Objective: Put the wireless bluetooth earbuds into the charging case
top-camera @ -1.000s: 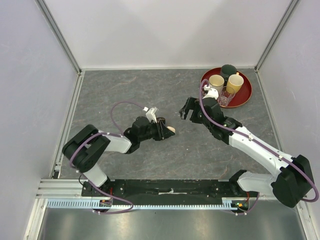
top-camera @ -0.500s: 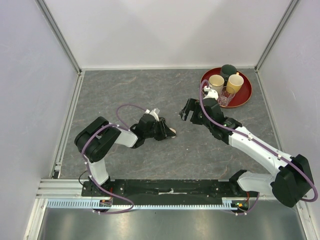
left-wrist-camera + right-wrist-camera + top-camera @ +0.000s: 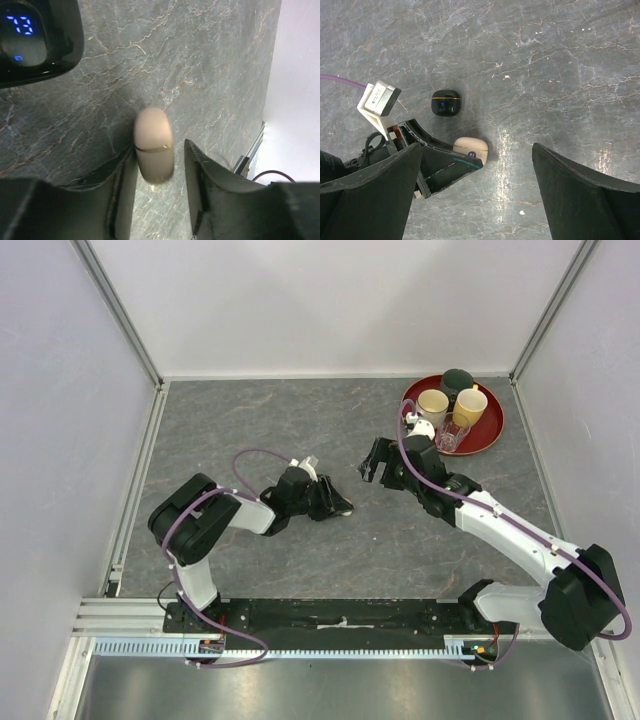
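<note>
A closed cream charging case (image 3: 153,145) lies on the grey table between the fingers of my left gripper (image 3: 159,147). The jaws stand slightly apart, with a thin gap on the case's right side. In the top view the left gripper (image 3: 335,502) sits low at the table's middle, the cream case (image 3: 344,506) at its tip. A closed black charging case (image 3: 445,102) with a blue lit display lies just beyond it. My right gripper (image 3: 476,147) hangs wide open above both cases, holding nothing. The wireless bluetooth earbuds are out of view.
A red tray (image 3: 497,428) at the back right holds a cream cup (image 3: 432,402), a yellow cup (image 3: 470,405), a dark cup (image 3: 457,380) and a clear glass (image 3: 452,432). White walls enclose the table on three sides.
The left arm brought the cream case down onto the table. Its jaws, shut on the case before, have now parted slightly. The right arm has barely moved.
</note>
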{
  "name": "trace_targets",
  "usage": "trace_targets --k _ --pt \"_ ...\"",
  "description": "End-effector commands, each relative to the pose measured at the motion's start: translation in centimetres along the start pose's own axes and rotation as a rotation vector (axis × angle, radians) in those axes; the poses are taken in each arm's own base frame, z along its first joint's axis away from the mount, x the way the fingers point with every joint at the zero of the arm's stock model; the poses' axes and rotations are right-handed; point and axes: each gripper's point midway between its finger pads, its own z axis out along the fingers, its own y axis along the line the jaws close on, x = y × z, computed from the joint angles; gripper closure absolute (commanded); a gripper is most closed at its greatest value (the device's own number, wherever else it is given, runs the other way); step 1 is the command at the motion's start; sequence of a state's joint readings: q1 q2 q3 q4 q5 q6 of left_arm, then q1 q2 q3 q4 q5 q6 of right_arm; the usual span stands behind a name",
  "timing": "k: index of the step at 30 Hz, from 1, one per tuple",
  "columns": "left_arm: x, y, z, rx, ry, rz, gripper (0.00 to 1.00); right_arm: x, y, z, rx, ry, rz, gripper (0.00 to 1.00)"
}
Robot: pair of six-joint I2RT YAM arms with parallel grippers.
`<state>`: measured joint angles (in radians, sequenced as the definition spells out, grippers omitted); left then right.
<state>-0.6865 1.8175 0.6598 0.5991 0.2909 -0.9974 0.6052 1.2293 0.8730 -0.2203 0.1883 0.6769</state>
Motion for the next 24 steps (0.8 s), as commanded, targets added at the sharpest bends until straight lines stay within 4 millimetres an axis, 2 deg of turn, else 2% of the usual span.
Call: trace_targets --k 1,3,5,10,12,13,14,16,17,20,21,22,23,24 --pt "1.2 2.6 -0.8 -0.104 0.030 -0.023 0.49 -0.5 0.3 0.1 -0.011 -0.010 0.007 0.02" --pt "1.2 2.9 -1.1 -0.116 0.024 -0.023 0.46 -0.3 0.3 0.2 -0.010 -0.006 0.006 0.02" --pt "1.2 3.3 -1.4 -0.137 0.020 -0.023 0.37 -0.3 0.3 0.3 -0.011 -0.002 0.008 0.02" --pt "0.6 3.8 -2.7 -0.187 -0.006 0.010 0.34 -0.5 0.5 0.4 -0.014 -0.003 0.006 0.02" --pt "0.2 4.8 -3.5 -0.249 -0.023 0.040 0.33 -0.5 0.4 0.5 -0.012 -0.003 0.001 0.02" --pt "-0.3 4.5 -3.9 -0.254 -0.042 0.061 0.33 -0.7 0.4 0.5 -0.010 -0.006 0.001 0.02" --pt "-0.5 5.5 -4.5 -0.317 -0.057 0.073 0.32 -0.6 0.2 0.6 -0.001 -0.005 -0.002 0.02" --pt "-1.9 5.0 -5.2 -0.342 -0.094 0.124 0.32 -0.8 0.0 0.8 0.005 -0.006 -0.007 0.02" --pt "-2.4 5.5 -5.8 -0.386 -0.106 0.158 0.32 -0.9 -0.1 0.9 0.009 -0.008 -0.007 0.02" --pt "-5.1 3.5 -7.3 -0.398 -0.195 0.229 0.26 -1.4 -0.8 1.0 0.028 -0.018 -0.013 0.02" --pt "-5.3 3.3 -7.9 -0.407 -0.199 0.254 0.24 -1.5 -1.1 1.1 0.037 -0.022 -0.013 0.02" --pt "-6.6 1.8 -9.1 -0.382 -0.254 0.287 0.20 -1.9 -1.9 1.1 0.061 -0.031 -0.008 0.02" --pt "-7.1 1.5 -9.7 -0.385 -0.270 0.345 0.18 -2.3 -2.2 0.9 0.072 -0.047 -0.009 0.02" --pt "-7.8 1.0 -10.4 -0.379 -0.303 0.378 0.15 -2.6 -3.5 0.9 0.102 -0.060 -0.014 0.02"
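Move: The white earbud case sits between the left fingertips, practically at the hand point and about 1 cm lower. The black case stands roughly 6 cm farther out and 4 cm to the left of the white one. From the raised right hand, the white case lies some 7 cm to the left, about level with it fore and aft, and around 15 cm below. The left fingers open wider and leave the white case, the hand withdrawing about 8 cm left and slightly up. ##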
